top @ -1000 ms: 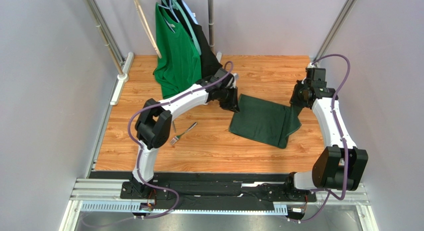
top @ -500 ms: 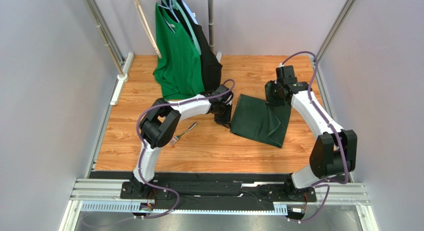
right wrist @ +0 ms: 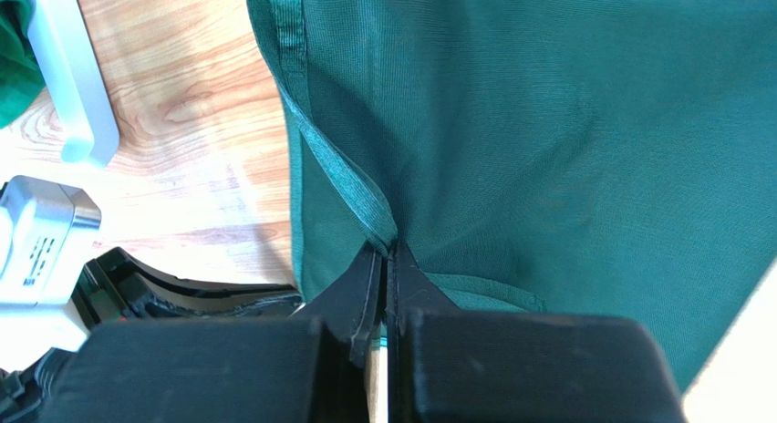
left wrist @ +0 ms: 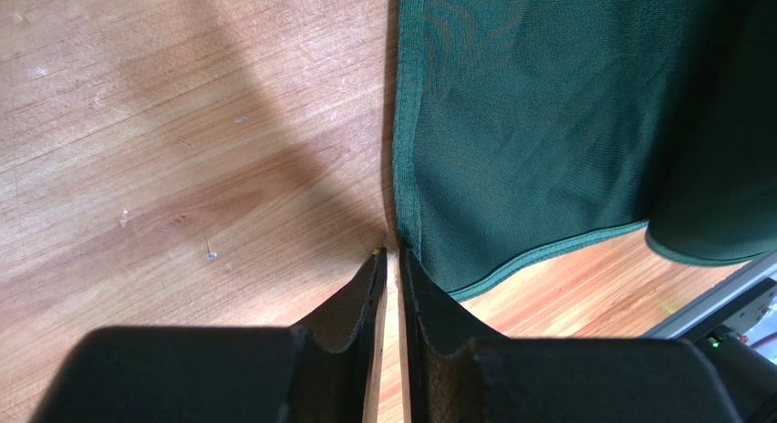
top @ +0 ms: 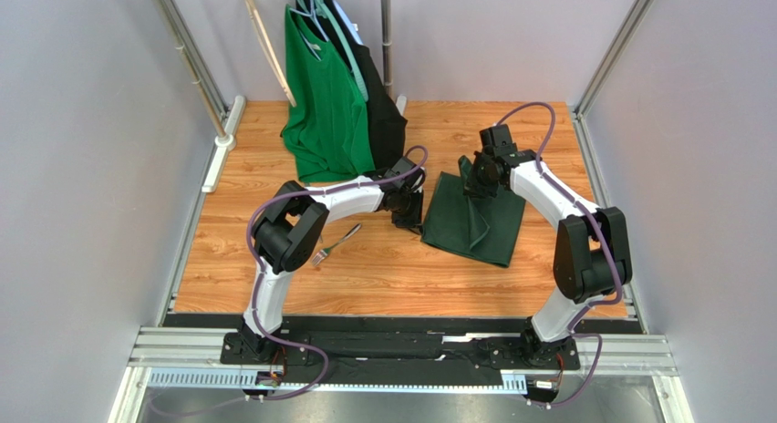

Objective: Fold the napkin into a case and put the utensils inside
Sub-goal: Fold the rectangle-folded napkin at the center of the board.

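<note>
The dark green napkin point(top: 479, 230) lies on the wooden table right of centre, its right part lifted and doubled over to the left. My right gripper point(top: 474, 182) is over its far side, shut on a hemmed edge of the napkin point(right wrist: 565, 122), and the cloth hangs from the fingertips point(right wrist: 389, 250). My left gripper point(top: 408, 219) stands low at the napkin's left edge. Its jaws are a thin slit apart, with bare wood between them point(left wrist: 392, 252), and one fingertip touches the hem of the napkin point(left wrist: 547, 122). A silver fork point(top: 336, 243) lies left of the napkin, by the left arm's elbow.
A bright green T-shirt point(top: 324, 95) and a black garment point(top: 385, 104) hang from a rack at the back left, close behind the left gripper. The rack's white foot point(right wrist: 68, 77) shows in the right wrist view. Metal posts stand at the table's far corners.
My right gripper has swung left with the napkin's right edge, folding it over the cloth. The left gripper came down to the napkin's left edge and has stayed there.
</note>
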Tool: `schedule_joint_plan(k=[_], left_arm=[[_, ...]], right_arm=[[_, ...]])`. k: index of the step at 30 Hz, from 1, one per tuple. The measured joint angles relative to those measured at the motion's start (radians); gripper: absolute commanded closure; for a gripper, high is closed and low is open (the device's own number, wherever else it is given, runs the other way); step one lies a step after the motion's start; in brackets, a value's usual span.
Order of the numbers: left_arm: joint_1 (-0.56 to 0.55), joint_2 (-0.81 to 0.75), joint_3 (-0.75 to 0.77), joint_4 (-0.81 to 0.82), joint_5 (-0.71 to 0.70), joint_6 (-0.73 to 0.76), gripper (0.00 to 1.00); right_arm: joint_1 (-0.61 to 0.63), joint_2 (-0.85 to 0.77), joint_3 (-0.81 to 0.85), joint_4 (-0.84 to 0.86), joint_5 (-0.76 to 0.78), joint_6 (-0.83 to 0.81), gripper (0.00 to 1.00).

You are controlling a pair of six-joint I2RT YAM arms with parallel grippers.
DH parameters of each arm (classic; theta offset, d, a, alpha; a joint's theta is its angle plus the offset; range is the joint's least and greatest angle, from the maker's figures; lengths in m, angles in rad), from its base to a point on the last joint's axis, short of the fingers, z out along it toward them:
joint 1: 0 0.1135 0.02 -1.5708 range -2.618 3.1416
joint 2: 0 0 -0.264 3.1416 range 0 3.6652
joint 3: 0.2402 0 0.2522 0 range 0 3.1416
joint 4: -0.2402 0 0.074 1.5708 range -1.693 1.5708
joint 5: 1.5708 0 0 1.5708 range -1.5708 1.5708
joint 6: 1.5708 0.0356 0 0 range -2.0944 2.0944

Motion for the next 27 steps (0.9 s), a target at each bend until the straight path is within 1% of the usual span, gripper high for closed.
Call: schedule_joint_plan(k=[14, 27], left_arm=[[0.0, -0.001, -0.002, 0.002, -0.004, -0.001, 0.82], [0.0, -0.002, -0.003, 0.002, -0.009, -0.004, 0.81]], right_arm=[[0.027, 0.033, 0.0, 0.051, -0.034, 0.057, 1.0], [0.037, 0.143, 0.0, 0.101, -0.086, 0.098, 1.0]])
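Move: My right hand already grips the edge of the lifted flap. The left edge of the napkin, where the flap is going, lies about 8 cm to its left, some 1 cm back and 8 cm below. The napkin's near left corner is about 10 cm left and 7 cm back, and its middle is 5 cm back and 1 cm right, both 9 cm down. From my left hand, that left edge's middle lies 6 cm ahead and 3 cm right, about 1 cm lower. I keep the napkin pinched in my shut right fingers and draw it left over the lower layers towards their left edge, staying nearly level at first and then sinking more steeply, about 4 cm left and 4 cm down in all, the hand tilting slightly. My left hand stays still at the near left corner, a fingertip against the hem. ##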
